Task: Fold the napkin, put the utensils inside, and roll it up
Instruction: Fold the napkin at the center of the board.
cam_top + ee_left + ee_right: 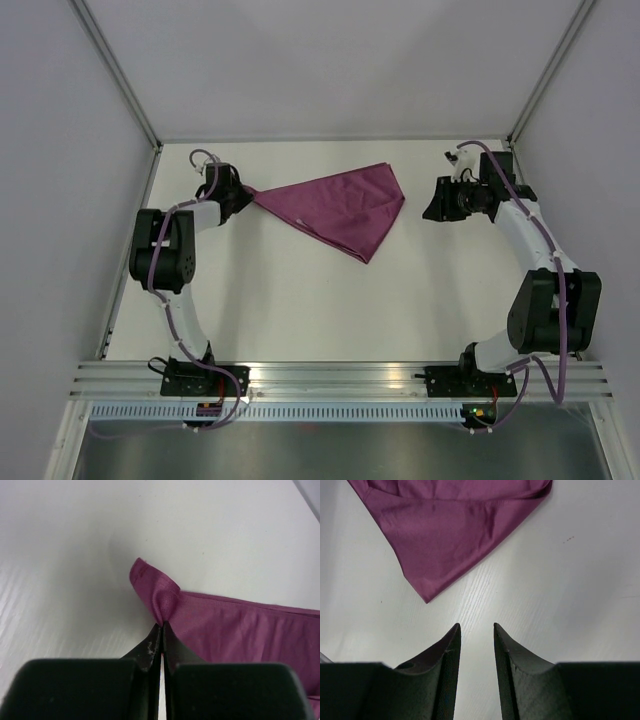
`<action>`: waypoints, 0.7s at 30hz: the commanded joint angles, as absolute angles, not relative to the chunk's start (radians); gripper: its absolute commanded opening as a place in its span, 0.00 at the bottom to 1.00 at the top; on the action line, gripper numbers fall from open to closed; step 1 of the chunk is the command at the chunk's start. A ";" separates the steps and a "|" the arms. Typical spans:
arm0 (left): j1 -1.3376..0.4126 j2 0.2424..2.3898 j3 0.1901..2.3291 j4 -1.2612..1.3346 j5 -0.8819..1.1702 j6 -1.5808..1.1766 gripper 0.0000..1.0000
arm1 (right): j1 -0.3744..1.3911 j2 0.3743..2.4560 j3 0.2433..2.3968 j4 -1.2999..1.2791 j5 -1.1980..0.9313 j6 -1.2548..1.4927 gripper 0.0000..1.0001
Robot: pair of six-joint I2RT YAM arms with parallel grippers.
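Observation:
The plum-magenta napkin (340,208) lies folded into a rough triangle on the white table, its pointed corner stretching left. My left gripper (243,192) is shut on that left corner; in the left wrist view the cloth (240,630) bunches into a small puckered tip right at the closed fingertips of the left gripper (163,625). My right gripper (434,205) hovers to the right of the napkin, a short gap away. It stands open over bare table in the right wrist view (476,626), with the napkin's near corner (445,535) ahead of it. The utensils are out of view.
White side walls and metal frame posts (120,75) enclose the table. An aluminium rail (340,380) runs along the near edge, carrying both arm bases.

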State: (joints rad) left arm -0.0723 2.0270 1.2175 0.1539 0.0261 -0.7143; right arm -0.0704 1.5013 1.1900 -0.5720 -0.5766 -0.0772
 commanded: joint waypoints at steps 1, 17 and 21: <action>-0.063 1.889 1.123 0.255 -0.029 -0.770 0.02 | -0.025 1.534 1.227 -0.615 -0.568 -0.138 0.38; -0.098 1.677 0.891 0.508 0.194 -0.600 0.02 | 0.245 1.695 1.267 -0.632 -0.382 -0.196 0.37; -0.188 1.690 0.998 0.445 0.331 -0.435 0.02 | 0.247 1.695 1.267 -0.630 -0.367 -0.196 0.37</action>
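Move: The napkin's near corner, which the right hand is heading for, lies about 14 cm to its left, some 3 cm back and 14 cm below; the napkin's right corner is roughly 13 cm ahead and 6 cm left of that hand. The left hand already pinches the napkin's left end, with the napkin's middle about 25 cm to its right and 3 cm back, and the near corner some 31 cm right and 18 cm back. The napkin's left end stays pinched in the shut left fingers, drawn back about 5 cm while rising, then carried right over the cloth, still rising to some 6 cm up in all, as the fingertips tip upward and turn clockwise. Meanwhile the half-open right hand sweeps about 8 cm left and 7 cm down towards the near corner, turning counter-clockwise some 20 degrees, without touching it yet. ##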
